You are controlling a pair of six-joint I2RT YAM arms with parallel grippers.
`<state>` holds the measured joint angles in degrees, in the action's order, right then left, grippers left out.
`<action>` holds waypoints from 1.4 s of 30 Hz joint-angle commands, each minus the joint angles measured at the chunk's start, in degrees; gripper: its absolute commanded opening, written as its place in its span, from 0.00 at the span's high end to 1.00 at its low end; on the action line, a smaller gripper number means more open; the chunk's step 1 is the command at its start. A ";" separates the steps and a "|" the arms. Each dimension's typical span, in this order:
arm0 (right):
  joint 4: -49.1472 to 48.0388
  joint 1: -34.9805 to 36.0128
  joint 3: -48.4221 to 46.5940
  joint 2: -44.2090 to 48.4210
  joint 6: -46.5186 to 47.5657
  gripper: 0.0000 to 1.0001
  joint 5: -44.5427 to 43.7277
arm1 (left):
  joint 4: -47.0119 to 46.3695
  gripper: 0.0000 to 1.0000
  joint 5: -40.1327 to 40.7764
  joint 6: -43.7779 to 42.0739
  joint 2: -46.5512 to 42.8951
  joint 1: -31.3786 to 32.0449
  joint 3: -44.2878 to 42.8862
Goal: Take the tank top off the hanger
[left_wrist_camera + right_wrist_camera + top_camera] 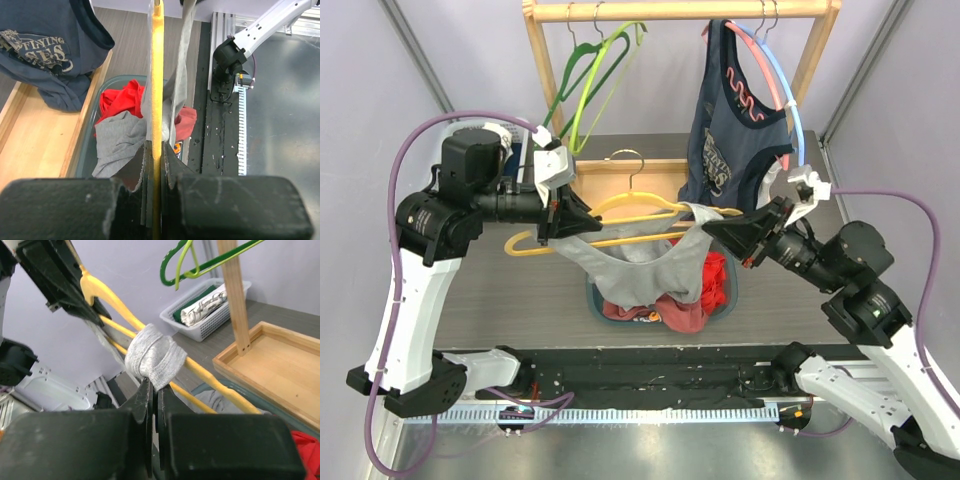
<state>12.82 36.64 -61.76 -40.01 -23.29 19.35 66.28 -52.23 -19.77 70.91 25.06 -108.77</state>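
Observation:
A grey tank top hangs from a yellow hanger held level above the bin. My left gripper is shut on the hanger's left arm; in the left wrist view the yellow bar runs straight up from between the jaws of the left gripper, with grey cloth beside it. My right gripper is at the hanger's right end. In the right wrist view the right gripper is shut on the grey strap, which wraps around the yellow hanger.
A bin with red clothes sits under the hanger. Behind it stands a wooden rack with a wooden base tray, green hangers and a navy tank top on another hanger. A white basket stands at the far left.

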 commanded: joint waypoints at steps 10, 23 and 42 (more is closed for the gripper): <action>8.71 0.01 -4.69 2.39 1.67 0.99 -35.16 | -0.89 1.00 -0.42 -1.32 -2.27 -0.01 0.31; 19.52 0.01 -6.54 -1.12 5.62 0.99 -48.35 | 1.48 1.00 -0.51 -3.52 -2.89 -0.10 -1.09; 18.83 0.01 6.64 -0.25 2.73 0.99 -34.15 | 1.31 1.00 -0.15 -4.14 -1.48 -0.10 -5.57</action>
<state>32.60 37.32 -59.51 -41.43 -19.49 -19.73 69.32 -52.05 -24.45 69.58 25.12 -110.93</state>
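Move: The right fingers already pinch the gray tank top's right strap; the yellow hanger's right end, past which it goes, lies about 6 cm to that hand's right, 4 cm ahead and a little below. Some 33 cm below is the clothes tub, 11 cm ahead and 7 cm left; the navy tank top hangs some 36 cm ahead, 10 cm right and slightly lower. From the left hand, gripping the hanger, its right end lies about 26 cm right, 2 cm ahead and slightly lower. The gray strap is drawn outward along the hanger towards and past its right end by the right hand, which keeps its pinch and goes right and forward, turning some 40 degrees clockwise, then sinks about 10 cm with its fingers tipping down, easing back left a little at the end. The left hand stays nearly put, keeping its grip on the hanger. ##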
